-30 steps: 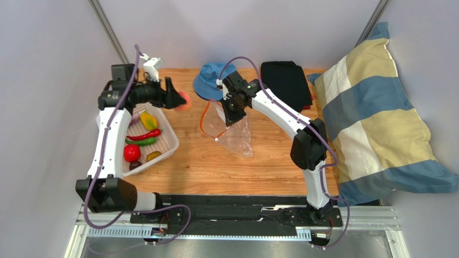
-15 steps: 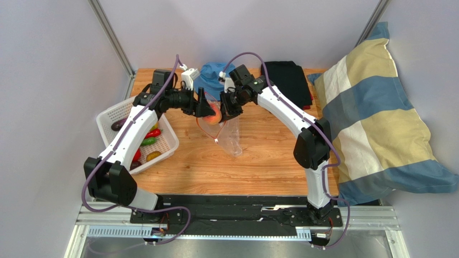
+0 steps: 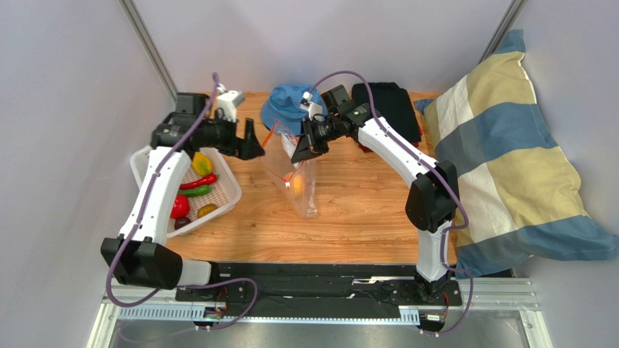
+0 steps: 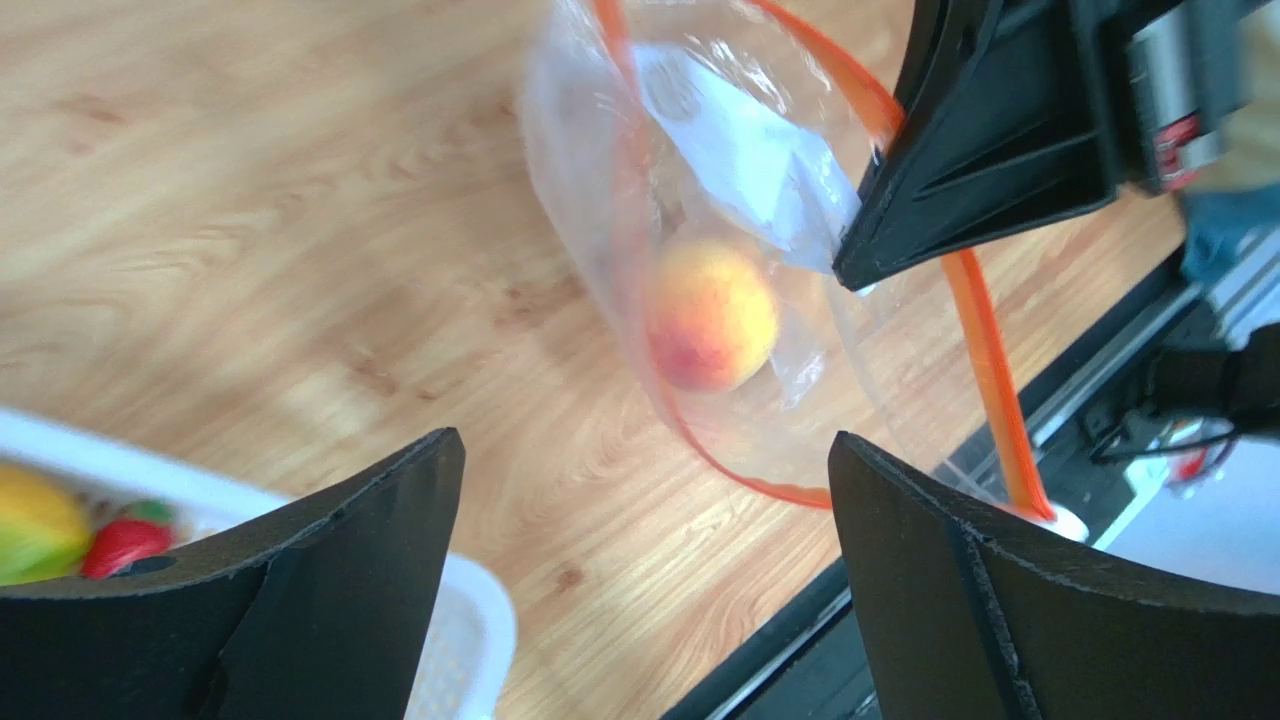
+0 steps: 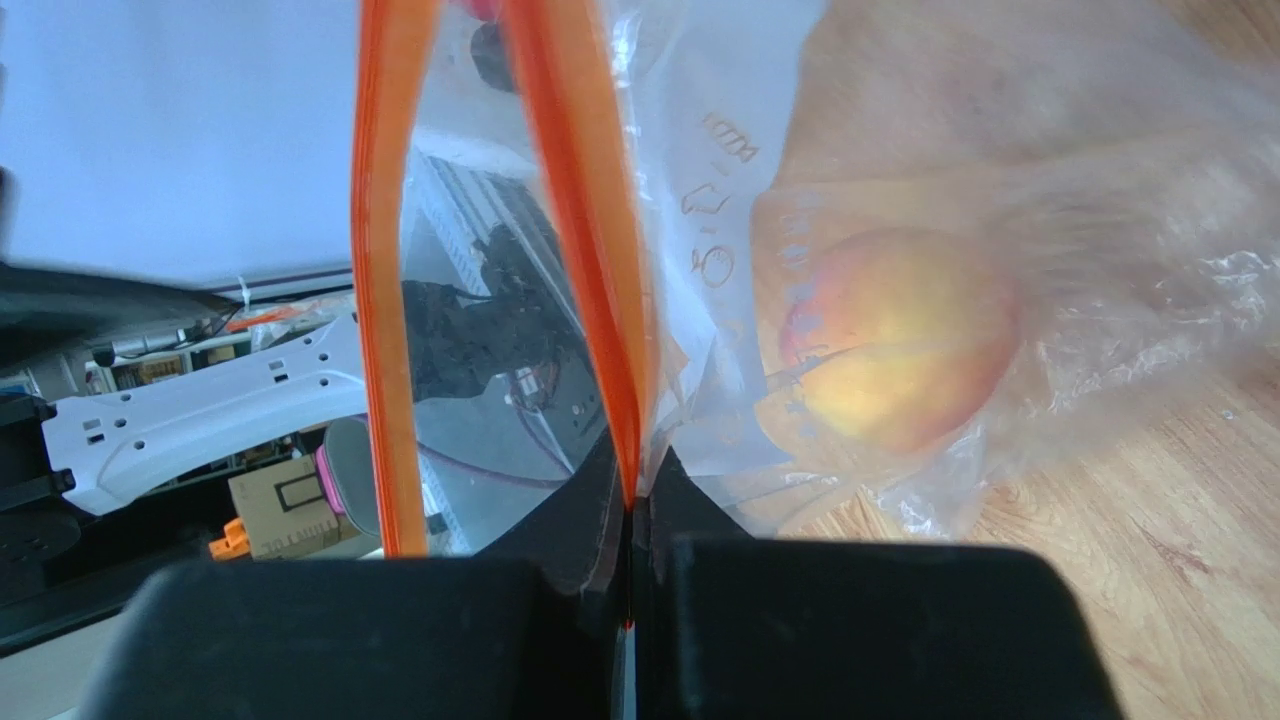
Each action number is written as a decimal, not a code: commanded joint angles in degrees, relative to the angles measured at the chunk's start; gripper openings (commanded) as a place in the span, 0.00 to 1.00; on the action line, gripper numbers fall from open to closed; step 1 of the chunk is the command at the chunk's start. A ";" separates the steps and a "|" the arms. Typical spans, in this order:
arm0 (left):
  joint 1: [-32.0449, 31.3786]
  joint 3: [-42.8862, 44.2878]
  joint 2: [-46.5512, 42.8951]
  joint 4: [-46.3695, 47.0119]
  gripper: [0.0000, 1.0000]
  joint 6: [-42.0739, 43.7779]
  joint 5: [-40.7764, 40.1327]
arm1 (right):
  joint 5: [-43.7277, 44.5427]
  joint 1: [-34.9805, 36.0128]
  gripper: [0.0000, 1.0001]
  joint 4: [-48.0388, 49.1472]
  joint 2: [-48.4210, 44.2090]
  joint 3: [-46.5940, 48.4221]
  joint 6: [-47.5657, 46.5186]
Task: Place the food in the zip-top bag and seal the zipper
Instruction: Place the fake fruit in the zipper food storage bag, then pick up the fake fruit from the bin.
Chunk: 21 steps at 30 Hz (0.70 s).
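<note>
The clear zip-top bag (image 3: 304,181) hangs upright over the table with its mouth open. My right gripper (image 3: 299,148) is shut on its orange-red zipper strip (image 5: 579,180), pinched between the jaws (image 5: 631,503). A peach (image 3: 296,183) lies inside the bag and also shows in the left wrist view (image 4: 711,315) and the right wrist view (image 5: 897,353). My left gripper (image 3: 254,147) is open and empty, just left of the bag mouth (image 4: 646,450). The rest of the food sits in the white basket (image 3: 229,181): red apple (image 3: 178,206), red chili (image 3: 196,183), green chili (image 3: 195,192), yellow piece (image 3: 200,161).
A blue hat (image 3: 287,107) and a folded black cloth (image 3: 389,109) lie at the table's back edge behind the bag. A striped pillow (image 3: 501,152) fills the right side. The basket corner shows in the left wrist view (image 4: 451,660).
My left gripper carried the peach from near the basket to the bag mouth, let it go inside, and drew back left. The right gripper lifted the bag more upright.
</note>
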 commanded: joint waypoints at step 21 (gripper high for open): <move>30.14 -5.06 10.08 -19.77 0.99 51.86 -29.03 | -2.00 -1.33 0.00 -1.61 -1.19 0.93 -6.27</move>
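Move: The red tomato in the white basket lies about 29 cm to the left hand's left, 10 cm back and 22 cm below. From the tomato, the green chili is some 6 cm farther out and 5 cm right, the small dark plum 5 cm back and 2 cm right, and the brown kiwi level with it, 11 cm right. From the right hand, the tomato is about 43 cm left, 10 cm back and 18 cm lower. Leftward in one quick arc, the empty left hand leaves the bag's mouth, rising about 3 cm at first, then drawing back and sinking over the basket towards the red tomato. It travels some 24 cm left and ends 10 cm lower, the wrist turning about 40 degrees until the wide-open fingers point nearly straight down. The right hand stays in place, still pinching the bag's orange rim. ##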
